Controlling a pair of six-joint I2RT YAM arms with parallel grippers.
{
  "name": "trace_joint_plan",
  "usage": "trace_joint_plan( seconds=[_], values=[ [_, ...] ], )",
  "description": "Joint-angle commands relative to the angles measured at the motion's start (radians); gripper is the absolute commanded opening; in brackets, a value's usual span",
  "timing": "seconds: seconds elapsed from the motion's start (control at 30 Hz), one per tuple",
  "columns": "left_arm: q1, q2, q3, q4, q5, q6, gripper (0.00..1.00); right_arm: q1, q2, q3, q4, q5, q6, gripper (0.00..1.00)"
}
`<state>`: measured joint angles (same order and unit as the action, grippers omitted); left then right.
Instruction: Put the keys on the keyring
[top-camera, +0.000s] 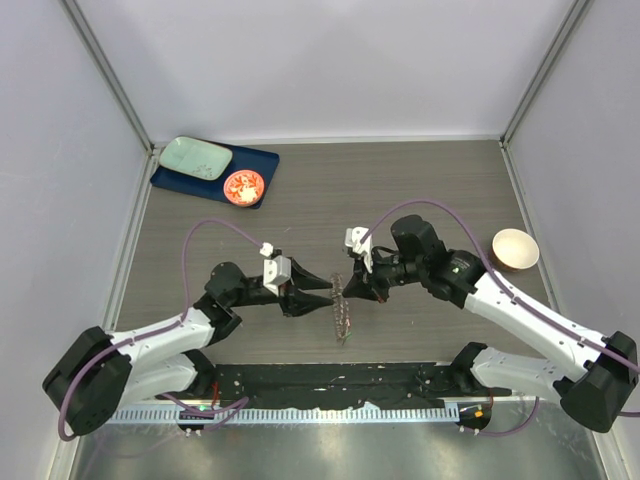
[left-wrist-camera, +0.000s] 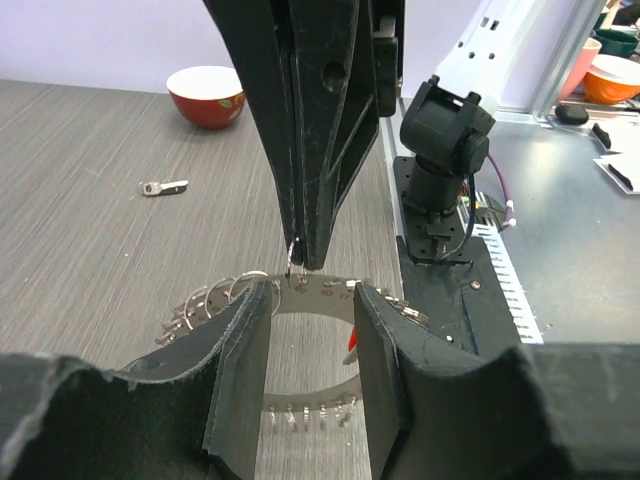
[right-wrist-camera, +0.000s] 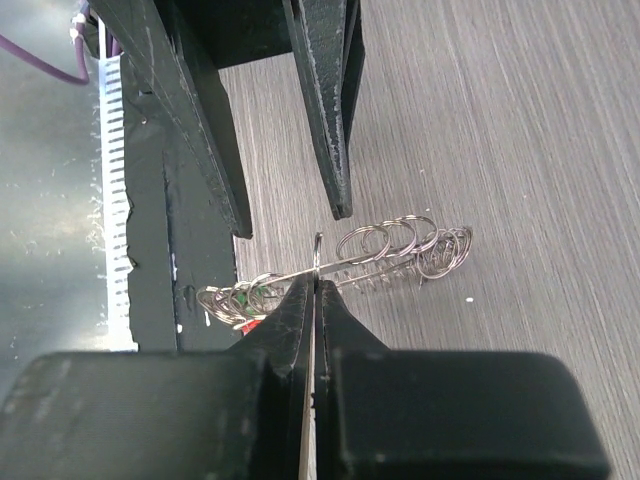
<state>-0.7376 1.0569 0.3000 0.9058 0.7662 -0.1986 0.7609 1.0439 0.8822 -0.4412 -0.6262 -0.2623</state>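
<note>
The keyring (top-camera: 342, 312) is held on edge above the table, between the two arms. It is a flat grey band (left-wrist-camera: 310, 300) fringed with small split rings (right-wrist-camera: 400, 240). My right gripper (right-wrist-camera: 316, 285) is shut on its rim, and in the left wrist view its fingers (left-wrist-camera: 305, 200) come down from above. My left gripper (left-wrist-camera: 312, 300) is open, both fingers on the same side of the band without touching it. A red key head (left-wrist-camera: 352, 343) and a green one (right-wrist-camera: 247, 295) hang at the ring. One small loose key (left-wrist-camera: 163, 187) lies on the table beyond.
A teal tray (top-camera: 196, 157) on a blue mat and an orange-red dish (top-camera: 243, 186) sit at the back left. A beige bowl (top-camera: 515, 249) stands at the right, red on its outside (left-wrist-camera: 207, 95). The black base strip (top-camera: 330, 385) runs along the near edge.
</note>
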Motion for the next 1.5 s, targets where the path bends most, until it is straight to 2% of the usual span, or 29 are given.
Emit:
trace_joint_plan(
  seconds=[0.0,0.2,0.43,0.87,1.23,1.4,1.47],
  values=[
    [-0.002,0.02,0.051,0.038,0.051,-0.001,0.41,0.009,0.007,0.064,-0.004,-0.023,-0.043,0.01],
    [-0.002,0.057,0.067,0.038,0.07,-0.01,0.37,0.014,0.015,0.07,-0.007,-0.032,-0.054,0.01],
    [-0.003,0.097,0.088,0.039,0.096,-0.035,0.27,0.018,0.018,0.072,-0.01,-0.038,-0.055,0.01],
    [-0.003,0.121,0.102,0.039,0.122,-0.065,0.26,0.021,0.018,0.072,-0.013,-0.038,-0.063,0.01],
    [-0.003,0.153,0.117,0.027,0.15,-0.087,0.18,0.025,0.015,0.07,-0.011,-0.043,-0.064,0.01],
    [-0.005,0.16,0.125,0.025,0.16,-0.094,0.11,0.028,0.013,0.069,-0.01,-0.047,-0.064,0.01],
    [-0.005,0.161,0.125,0.024,0.159,-0.096,0.04,0.028,0.015,0.069,-0.008,-0.046,-0.064,0.01]
  ],
)
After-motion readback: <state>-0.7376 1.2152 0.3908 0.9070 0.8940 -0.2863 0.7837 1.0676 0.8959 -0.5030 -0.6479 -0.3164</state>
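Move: The small wire loop on top of the keyring, pinched in the right fingertips, is some 2 cm to the right of the open left hand and about 1 cm farther out, roughly at its height. The keyring's disc hangs from it edge-on, its middle around 3 cm back, 2 cm right and 5 cm below the left hand, and the red tag is about 6 cm back, 2 cm right and 7 cm down. From the right hand, the loop lies just 1 cm left, level with the tips. The wire loop of the keyring, kept pinched in the right fingers, is met by the left hand, which eases about 2 cm to the right towards the right fingertips and sinks 1 cm, turning some 10 degrees, partly clockwise. The left fingers close from under half open to nearly shut around the loop, while the right hand drifts about 1 cm back and down. ##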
